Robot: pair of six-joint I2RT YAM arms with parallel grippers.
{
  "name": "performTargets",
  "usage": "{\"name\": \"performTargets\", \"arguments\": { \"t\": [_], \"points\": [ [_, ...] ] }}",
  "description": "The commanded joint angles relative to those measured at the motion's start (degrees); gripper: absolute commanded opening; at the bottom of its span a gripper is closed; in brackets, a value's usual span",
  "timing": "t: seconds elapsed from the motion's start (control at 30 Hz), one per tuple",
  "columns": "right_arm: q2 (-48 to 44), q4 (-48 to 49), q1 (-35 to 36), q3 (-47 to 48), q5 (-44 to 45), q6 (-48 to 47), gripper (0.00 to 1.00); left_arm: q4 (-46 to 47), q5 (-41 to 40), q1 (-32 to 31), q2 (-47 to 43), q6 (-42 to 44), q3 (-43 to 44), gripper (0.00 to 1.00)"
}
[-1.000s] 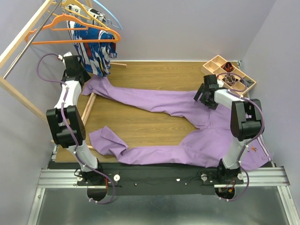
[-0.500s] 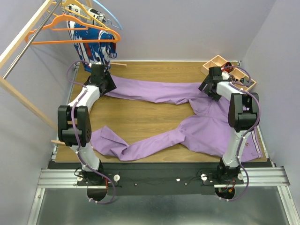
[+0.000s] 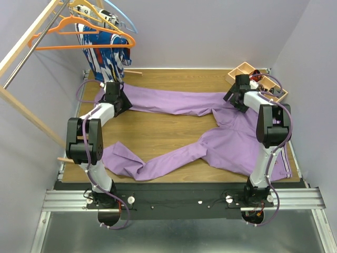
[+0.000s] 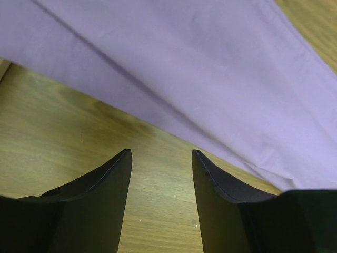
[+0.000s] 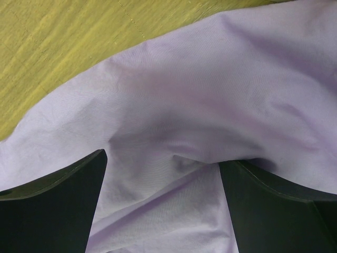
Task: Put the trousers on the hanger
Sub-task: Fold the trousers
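Note:
The lilac trousers (image 3: 210, 145) lie spread on the wooden table, one leg running along the back, the other bending toward the front left. My left gripper (image 3: 122, 99) sits at the far-left end of the back leg. In the left wrist view it (image 4: 160, 155) is open over bare wood, the trousers (image 4: 210, 68) just beyond the fingertips. My right gripper (image 3: 233, 98) is low over the crotch area at the back right. In the right wrist view it (image 5: 163, 158) is wide open, with folded trousers cloth (image 5: 210, 95) lying between the fingers. The orange hanger (image 3: 52, 47) hangs on the rack at the top left.
A blue, white and red patterned garment (image 3: 105, 58) hangs under the rack's wooden frame (image 3: 21, 52), beside a light blue hanger (image 3: 126, 21). A wooden compartment tray (image 3: 260, 79) stands at the back right corner. The purple walls close in on three sides.
The trousers were dragged toward the back of the table. My left gripper came in from the far left, then opened at the leg end. The right gripper moved back right.

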Motion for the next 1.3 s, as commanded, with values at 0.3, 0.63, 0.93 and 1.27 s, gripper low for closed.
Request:
{"name": "performTargets", "arguments": {
  "t": [0.3, 0.63, 0.93, 1.27],
  "points": [
    [3.2, -2.6, -0.4, -3.7, -4.7, 2.9, 0.95, 5.9, -7.2, 1.2, 6.0, -4.5, 0.3, 0.58],
    [3.8, -2.6, -0.4, -2.6, -5.6, 2.9, 0.95, 11.1, -8.0, 1.3, 8.7, -5.8, 0.7, 0.49],
    [3.4, -2.6, -0.4, -2.8, -4.7, 2.7, 0.95, 11.5, -9.0, 1.4, 8.8, -5.0, 1.1, 0.0],
    [3.0, -2.7, -0.6, -4.2, -3.5, 2.9, 0.95, 10.5, -11.5, 4.9, -7.1, -3.0, -8.4, 0.0]
  ]
}}
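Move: The near edge of the trousers' upper leg lies just beyond the left gripper: about 3 cm ahead, 2 cm to its left and 4 cm below. The rack's wooden foot bar runs some 9 cm to that hand's left, level with it; the end of the lower trouser leg lies some 27 cm back and straight in line. From the right hand, the upper leg's gripping spot is roughly 55 cm to the left, about level. Bring the left gripper down about 4 cm while reaching 3 cm forward and 2 cm left, swivelling some 10 degrees counter-clockwise, and shut the half-open fingers fully on the upper leg's near edge. Keeping the pinch, start up and back towards the base, drifting left, by about 2.5 cm each way up and back. Leave the right hand still and open on the cloth near the waist. ##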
